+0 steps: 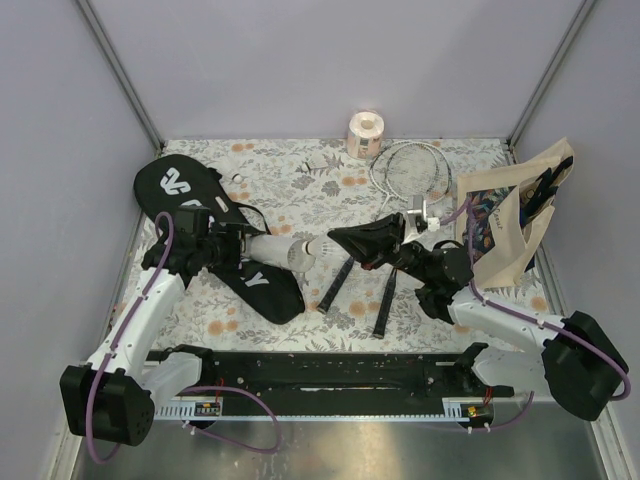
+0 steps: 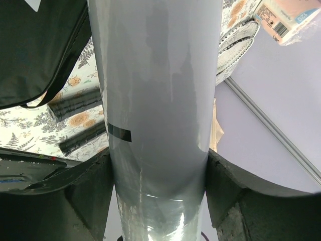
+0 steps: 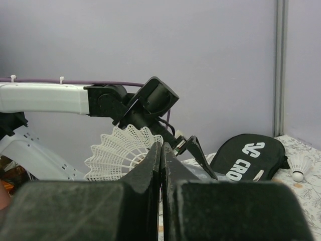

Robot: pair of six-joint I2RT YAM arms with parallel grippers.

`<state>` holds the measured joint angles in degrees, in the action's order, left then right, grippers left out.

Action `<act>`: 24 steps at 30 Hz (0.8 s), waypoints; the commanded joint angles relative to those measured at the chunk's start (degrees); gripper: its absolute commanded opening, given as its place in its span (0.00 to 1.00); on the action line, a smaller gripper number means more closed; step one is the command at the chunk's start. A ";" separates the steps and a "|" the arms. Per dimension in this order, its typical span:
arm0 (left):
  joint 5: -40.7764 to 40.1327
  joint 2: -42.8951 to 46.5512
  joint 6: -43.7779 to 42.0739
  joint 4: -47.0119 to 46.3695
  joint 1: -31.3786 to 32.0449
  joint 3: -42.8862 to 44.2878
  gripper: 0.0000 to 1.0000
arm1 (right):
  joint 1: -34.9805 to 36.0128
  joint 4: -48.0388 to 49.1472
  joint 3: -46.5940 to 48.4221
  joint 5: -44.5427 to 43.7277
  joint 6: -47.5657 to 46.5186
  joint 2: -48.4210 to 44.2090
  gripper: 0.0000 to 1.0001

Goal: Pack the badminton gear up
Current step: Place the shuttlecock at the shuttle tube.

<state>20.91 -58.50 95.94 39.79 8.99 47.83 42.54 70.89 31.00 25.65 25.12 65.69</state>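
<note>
My left gripper [image 1: 243, 242] [image 2: 158, 191] is shut on the white tube [image 1: 278, 249] [image 2: 158, 100], held level above the table with its mouth toward the right arm. My right gripper [image 1: 334, 240] [image 3: 161, 148] is shut at that mouth. A white shuttlecock [image 1: 318, 247] [image 3: 116, 150] fans out in mid-air from behind its fingertips; the pinch point is hidden. The black racket bag [image 1: 200, 205] [image 3: 251, 155] [image 2: 35, 50] lies flat on the left, under the left arm. Two rackets [image 1: 410, 168] lie at the back right, their black handles [image 1: 340, 285] [image 2: 75, 103] pointing toward me.
A beige printed tote bag [image 1: 512, 225] stands at the right wall beside the right arm. A pinkish paper roll [image 1: 366, 133] [image 2: 281, 17] sits at the back. Loose shuttlecocks [image 1: 322, 162] [image 3: 299, 165] lie on the floral cloth [image 1: 300, 190] near the bag. Grey walls close three sides.
</note>
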 commanded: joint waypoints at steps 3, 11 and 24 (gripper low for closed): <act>3.88 0.67 1.35 -4.45 -0.38 -0.90 0.65 | 4.30 1.80 1.78 -1.12 -7.28 1.80 0.00; 4.58 1.54 1.44 -4.98 -0.29 -1.08 0.64 | 8.78 2.67 2.83 -8.15 -12.37 7.16 0.06; 3.44 3.13 2.06 -4.54 -0.29 -1.34 0.64 | 12.21 -3.72 1.34 -18.70 -15.63 3.84 0.54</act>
<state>22.48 -57.04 98.30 38.79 8.73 46.26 54.70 69.78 31.51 12.88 11.79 73.65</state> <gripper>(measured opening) 0.679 0.506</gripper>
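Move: Left of the right hand, which already pinches the shuttlecock, the mouth of the shuttle tube lies about 7 cm off and 6 cm lower, level with it in reach. On the table some 35 cm below, one racket handle lies about 3 cm farther out and 1 cm to the hand's right, the other level and 13 cm to its right. From the left hand, gripping the tube, the mouth is about 11 cm right, 6 cm back and 12 cm higher. Carrying the shuttlecock left and down to the tube's mouth, the right hand travels some 5 cm left and 4 cm down, after drawing back about a centimetre and coming forward again. Near the end of this approach its fingers open to about half and let go of the skirt, staying around it; the left hand keeps the tube nearly still. ##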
